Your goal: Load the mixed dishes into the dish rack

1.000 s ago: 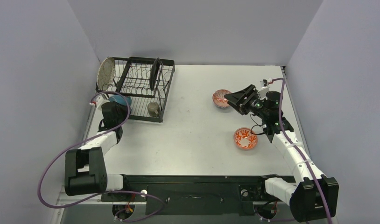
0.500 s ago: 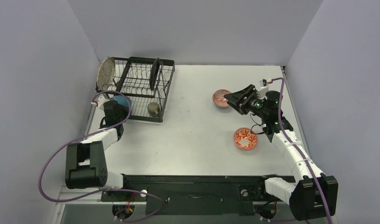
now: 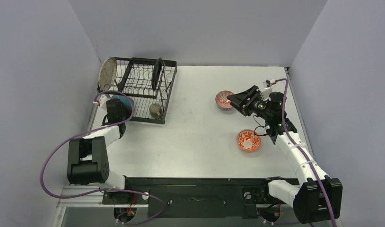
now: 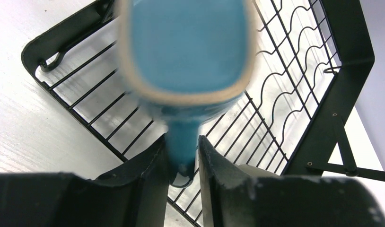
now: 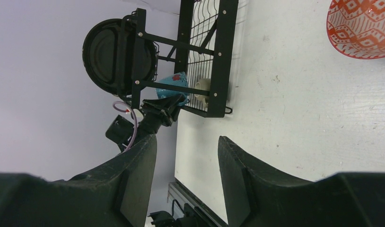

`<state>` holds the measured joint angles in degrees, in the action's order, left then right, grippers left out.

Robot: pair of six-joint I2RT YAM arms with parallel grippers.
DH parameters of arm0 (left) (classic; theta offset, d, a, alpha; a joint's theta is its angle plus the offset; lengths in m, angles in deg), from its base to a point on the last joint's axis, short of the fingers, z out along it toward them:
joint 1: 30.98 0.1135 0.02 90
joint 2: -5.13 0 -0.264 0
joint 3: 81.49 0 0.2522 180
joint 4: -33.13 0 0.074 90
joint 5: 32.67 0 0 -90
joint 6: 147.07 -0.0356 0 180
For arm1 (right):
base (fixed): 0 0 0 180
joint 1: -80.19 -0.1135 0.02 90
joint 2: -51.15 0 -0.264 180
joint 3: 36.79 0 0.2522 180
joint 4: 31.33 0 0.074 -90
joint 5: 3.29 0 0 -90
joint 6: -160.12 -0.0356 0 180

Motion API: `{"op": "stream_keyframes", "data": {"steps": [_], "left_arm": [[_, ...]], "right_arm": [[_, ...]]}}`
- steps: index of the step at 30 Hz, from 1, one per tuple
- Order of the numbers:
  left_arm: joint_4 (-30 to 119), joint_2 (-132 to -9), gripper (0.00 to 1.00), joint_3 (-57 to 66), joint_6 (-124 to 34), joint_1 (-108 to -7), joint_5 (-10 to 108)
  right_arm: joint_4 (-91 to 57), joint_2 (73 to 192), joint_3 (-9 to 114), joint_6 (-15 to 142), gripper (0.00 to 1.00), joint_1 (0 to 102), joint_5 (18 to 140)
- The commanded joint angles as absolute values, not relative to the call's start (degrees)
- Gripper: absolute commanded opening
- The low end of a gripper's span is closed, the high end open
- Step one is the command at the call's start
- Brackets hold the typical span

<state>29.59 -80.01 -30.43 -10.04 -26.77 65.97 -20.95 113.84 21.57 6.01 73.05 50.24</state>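
My left gripper (image 3: 118, 105) (image 4: 182, 153) is shut on the handle of the light-blue mug (image 3: 122, 100) (image 4: 186, 47) and holds it above the near left corner of the black wire dish rack (image 3: 145, 71) (image 4: 346, 85). The olive-green cup (image 3: 155, 110) lies in the rack's near part. The black round plate (image 3: 157, 74) stands in the slots. The speckled grey oval plate (image 3: 107, 74) leans at the rack's far left end. My right gripper (image 3: 231, 99) (image 5: 187, 151) is open and empty beside one patterned bowl (image 3: 223, 100). The other patterned bowl (image 3: 248, 140) (image 5: 363, 26) sits nearer.
Grey walls close the table on the left, back and right. The black mounting rail (image 3: 195, 191) runs along the near edge. Purple cables (image 3: 53, 151) trail from both arms.
My left gripper has carried the mug a little farther down and toward the rack. The right arm has barely moved.
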Motion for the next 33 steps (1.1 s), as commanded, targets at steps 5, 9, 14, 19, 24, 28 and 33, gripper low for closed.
{"op": "stream_keyframes", "data": {"steps": [5,9,14,19,24,28,33], "left_arm": [[26.47,-80.21,0.29,-26.59,-9.40,-27.09,68.14],[26.94,-79.99,0.33,-26.51,-9.81,-27.10,68.22],[27.80,-78.72,0.42,-26.79,-10.36,-27.06,68.23],[29.31,-77.24,0.53,-27.11,-10.49,-27.06,68.15],[30.57,-74.08,0.62,-28.79,-10.64,-27.07,67.73],[31.03,-71.13,0.66,-30.45,-11.32,-26.99,67.28],[30.44,-69.55,0.65,-32.16,-11.56,-26.75,65.62]], "right_arm": [[-24.16,114.28,21.51,5.67,0.47,73.51,49.62],[-24.24,114.38,21.53,5.61,0.47,73.51,49.53],[-24.54,114.53,21.60,5.37,0.47,73.51,49.50],[-24.60,114.47,21.62,5.53,0.46,73.51,49.59],[-24.10,114.46,21.67,6.16,0.46,73.48,49.80],[-22.80,114.19,22.14,7.10,0.46,73.51,50.19],[-21.98,114.03,22.43,7.80,0.46,73.50,50.56]]}}
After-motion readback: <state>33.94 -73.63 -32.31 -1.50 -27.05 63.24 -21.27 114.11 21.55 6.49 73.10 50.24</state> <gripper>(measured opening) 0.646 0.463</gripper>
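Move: My left hand is still shut on the blue mug's handle at the rack's front tray; the mug's middle lies about 5 cm ahead, 4 cm to the left and roughly level. The grey mug sits some 13 cm to this hand's right, 1 cm farther out and 3 cm lower, and the black plate stands about 18 cm ahead and 14 cm right. From my idle right hand the blue mug is around 50 cm left, 14 cm ahead and 18 cm below. I open my left fingers from nearly shut to about two-thirds, letting go of the blue mug's handle. As they spread I ease up and to the right, about 1.5 cm each way, rolling my hand some 10 degrees so its left side sinks; then I draw back about 2 cm towards my base, and the rack comes along with the hand. ##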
